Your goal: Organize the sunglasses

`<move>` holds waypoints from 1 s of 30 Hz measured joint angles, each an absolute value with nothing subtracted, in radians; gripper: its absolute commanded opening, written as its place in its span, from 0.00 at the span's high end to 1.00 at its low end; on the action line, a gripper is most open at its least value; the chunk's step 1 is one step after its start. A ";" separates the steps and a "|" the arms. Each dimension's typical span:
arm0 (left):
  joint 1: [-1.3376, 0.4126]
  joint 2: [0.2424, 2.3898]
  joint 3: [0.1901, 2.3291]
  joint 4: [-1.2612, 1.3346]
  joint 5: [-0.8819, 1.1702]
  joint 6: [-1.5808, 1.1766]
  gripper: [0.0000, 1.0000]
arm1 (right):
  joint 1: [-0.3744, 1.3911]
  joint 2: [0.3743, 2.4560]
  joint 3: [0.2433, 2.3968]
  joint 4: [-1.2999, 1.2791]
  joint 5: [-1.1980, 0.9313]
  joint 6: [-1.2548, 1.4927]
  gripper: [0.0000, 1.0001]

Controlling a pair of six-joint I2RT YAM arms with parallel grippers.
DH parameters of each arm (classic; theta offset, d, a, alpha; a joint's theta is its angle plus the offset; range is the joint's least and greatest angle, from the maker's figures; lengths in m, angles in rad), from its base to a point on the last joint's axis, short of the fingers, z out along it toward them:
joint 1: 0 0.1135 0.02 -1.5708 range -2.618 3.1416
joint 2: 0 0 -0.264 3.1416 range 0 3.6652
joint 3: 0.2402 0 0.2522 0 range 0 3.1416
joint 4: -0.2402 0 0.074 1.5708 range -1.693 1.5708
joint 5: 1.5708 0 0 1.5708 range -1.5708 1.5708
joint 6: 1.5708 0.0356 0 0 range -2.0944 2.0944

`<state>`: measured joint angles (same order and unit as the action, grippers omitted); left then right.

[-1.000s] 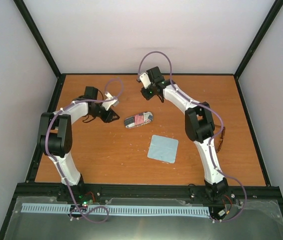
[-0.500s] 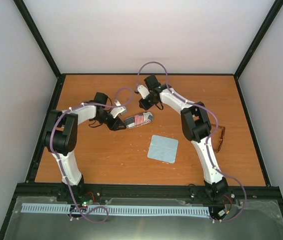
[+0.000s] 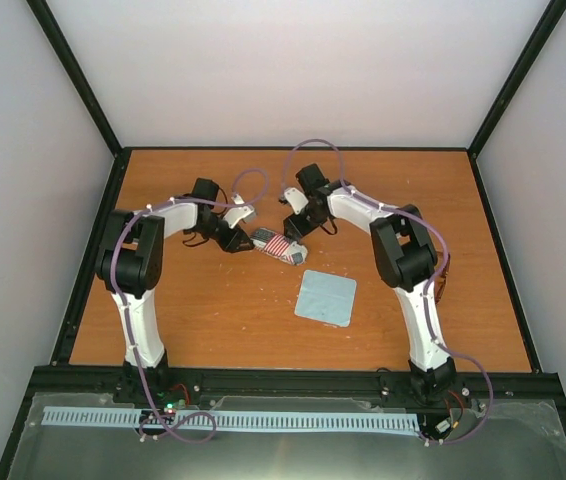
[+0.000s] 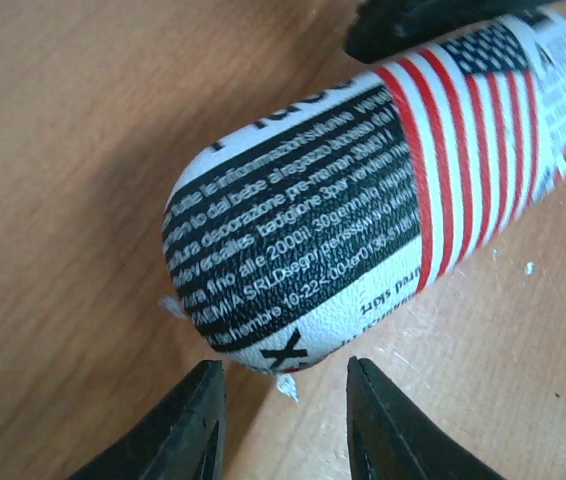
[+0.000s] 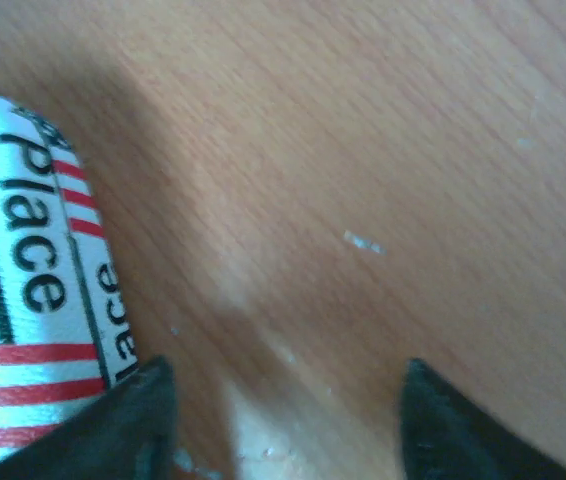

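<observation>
The oval flag-patterned case [image 3: 279, 245] lies mid-table. It fills the left wrist view, where the case [image 4: 363, 190] shows its printed end just ahead of my left gripper [image 4: 283, 412]. That gripper is open, and nothing sits between its fingers. My left gripper [image 3: 244, 238] is at the case's left end. My right gripper [image 3: 298, 226] hovers at its far right end. In the right wrist view my right gripper [image 5: 288, 420] is open over bare wood, its left finger beside the case [image 5: 23, 300]. The sunglasses [image 3: 447, 276] are a brown sliver mostly hidden behind the right arm.
A light blue square cloth [image 3: 325, 297] lies just in front and right of the case. A black frame edges the wooden table [image 3: 203, 310], with grey walls around it. The right finger [image 4: 433, 22] shows dark at the top of the left wrist view.
Both arms have closed in on the case from either side. The case has swung so its right end points nearer. The right gripper's jaws have spread wider.
</observation>
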<state>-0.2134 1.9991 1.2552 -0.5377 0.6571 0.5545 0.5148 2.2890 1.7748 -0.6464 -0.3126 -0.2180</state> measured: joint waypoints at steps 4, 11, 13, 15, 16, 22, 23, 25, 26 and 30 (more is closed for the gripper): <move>-0.213 2.013 1.282 -0.530 0.657 0.554 0.64 | 0.516 2.222 1.702 -0.644 -0.308 -0.197 0.23; -0.213 2.028 1.295 -0.523 0.662 0.554 0.64 | 0.525 2.093 1.639 -0.633 -0.353 -0.158 0.17; -0.213 2.028 1.295 -0.520 0.663 0.554 0.64 | 0.543 2.075 1.638 -0.633 -0.351 -0.156 0.17; -0.213 2.028 1.295 -0.516 0.662 0.554 0.64 | 0.574 2.070 1.639 -0.635 -0.334 -0.158 0.16; -0.213 2.028 1.295 -0.515 0.662 0.554 0.64 | 0.590 2.072 1.640 -0.639 -0.326 -0.160 0.14; -0.210 2.028 1.295 -0.510 0.661 0.556 0.64 | 0.657 2.123 1.661 -0.695 -0.282 -0.184 0.12; -0.208 2.028 1.295 -0.509 0.661 0.556 0.64 | 0.661 2.130 1.661 -0.705 -0.271 -0.189 0.12; -0.206 2.028 1.295 -0.508 0.659 0.557 0.64 | 0.664 2.137 1.661 -0.719 -0.252 -0.196 0.12; -0.205 2.028 1.295 -0.508 0.659 0.557 0.64 | 0.665 2.140 1.662 -0.724 -0.240 -0.198 0.12; -0.202 2.028 1.295 -0.508 0.658 0.559 0.64 | 0.671 2.156 1.682 -0.737 -0.191 -0.203 0.13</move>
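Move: The striped glasses case lies just behind the right hand: its middle is about 5 cm back and 3 cm to the left, roughly level with the fingertips, the case slanting from far left to near right. The left gripper sits at its text end, some 10 cm left and 5 cm back of the right hand; the grey-blue cloth is about 18 cm back and 9 cm right. From the left hand, the case's middle is some 7 cm to the right. Back towards itself, about 7 cm in all, the right hand arcs from the far side of the glasses case: it rises some 6 cm, shifts a little left, then sinks again with its fingers opening from half to nearly wide, ending one on each side of the striped part. The left hand eases about 2 cm forward beside the text end, its opening unchanged. ##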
